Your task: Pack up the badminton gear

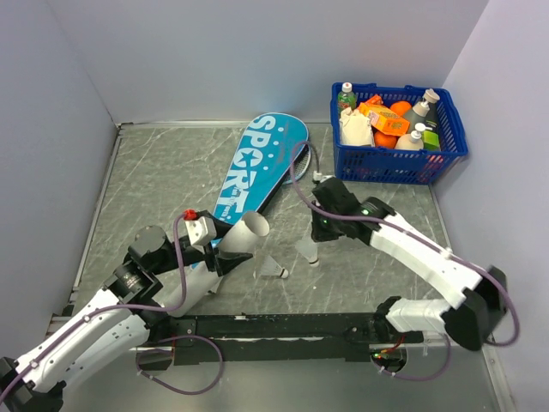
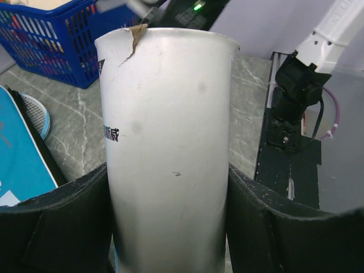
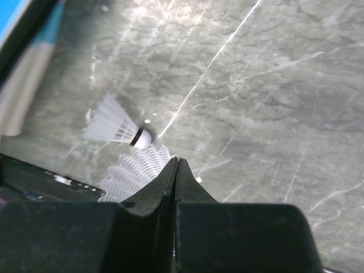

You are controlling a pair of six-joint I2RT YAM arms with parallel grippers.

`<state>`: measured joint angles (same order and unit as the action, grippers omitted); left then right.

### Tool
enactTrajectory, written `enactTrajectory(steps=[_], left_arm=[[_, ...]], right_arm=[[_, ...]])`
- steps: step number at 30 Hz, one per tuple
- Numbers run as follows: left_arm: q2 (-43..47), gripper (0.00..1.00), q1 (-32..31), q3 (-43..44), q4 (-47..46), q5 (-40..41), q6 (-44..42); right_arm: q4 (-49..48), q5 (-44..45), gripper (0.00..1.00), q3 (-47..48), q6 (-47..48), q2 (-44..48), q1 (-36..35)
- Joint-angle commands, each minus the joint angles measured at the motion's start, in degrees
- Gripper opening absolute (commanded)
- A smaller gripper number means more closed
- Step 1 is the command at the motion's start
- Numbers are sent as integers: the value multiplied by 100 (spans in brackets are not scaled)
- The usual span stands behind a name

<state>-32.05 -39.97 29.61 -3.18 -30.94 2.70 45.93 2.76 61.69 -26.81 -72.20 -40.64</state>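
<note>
My left gripper (image 1: 225,256) is shut on the long white tube (image 1: 243,233), whose open end points up and to the right. In the left wrist view the tube (image 2: 168,142) fills the gap between the black fingers (image 2: 62,222). My right gripper (image 1: 314,244) is shut, and its tips (image 3: 176,161) pinch the feather rim of a white shuttlecock (image 3: 132,175). A second shuttlecock (image 3: 115,126) lies on its side just beyond it, left of the right gripper in the top view (image 1: 274,269). The blue SPORT bag (image 1: 257,163) lies behind, with a racket head (image 1: 298,160) poking out beside it.
A blue mesh basket (image 1: 446,150) full of bottles and packets stands at the back right. Grey walls close in the left, back and right sides. The black mounting rail (image 1: 283,328) runs along the near edge between the arm bases.
</note>
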Motion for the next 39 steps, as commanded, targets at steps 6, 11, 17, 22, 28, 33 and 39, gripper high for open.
enactTrajectory(steps=[6,11,17,22,28,33,39], left_arm=[[-91,1,-29,-51,-288,-149,-85],[-143,1,-29,-69,-280,-307,-112],[-213,1,-20,-60,-306,-544,-77],[-170,1,-29,-60,-323,-642,-59],[-47,1,-20,-78,-332,-677,-50],[32,1,-20,-104,-420,-729,20],[129,1,-20,-122,-517,-764,73]], right_arm=[[-295,129,0,404,-35,1331,-31],[-532,-653,0,975,167,1534,-40],[-1226,-1515,0,1213,27,1824,-31],[-1647,-2024,0,1503,-166,1841,-31],[-2631,-2359,0,1223,-606,2070,-31],[-3274,-2605,0,950,-1080,2009,-49],[-3652,-2632,0,871,-1274,1702,-286]])
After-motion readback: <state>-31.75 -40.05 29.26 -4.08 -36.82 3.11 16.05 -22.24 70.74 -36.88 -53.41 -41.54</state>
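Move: The right hand holds a shuttlecock some 13 cm above the table. The tube's open mouth, its goal, is about 15 cm to its left, 4 cm back and 16 cm higher. The last loose shuttlecock lies roughly 11 cm left, 3 cm back and 12 cm below; the racket bag's middle is about 27 cm ahead and 15 cm left. From the left hand, gripping the tube, the mouth is about 4 cm ahead, 5 cm right and 5 cm up. Upwards first, nearly straight and fast, the right hand carries the pinched shuttlecock some 28 cm, then also veers left and a little back towards the tube mouth. The wrist swings by about 60 degrees, from pointing steeply down to level, fingers facing left and forward, with the grip kept shut. The left hand keeps hold of the tube, easing slightly back. ##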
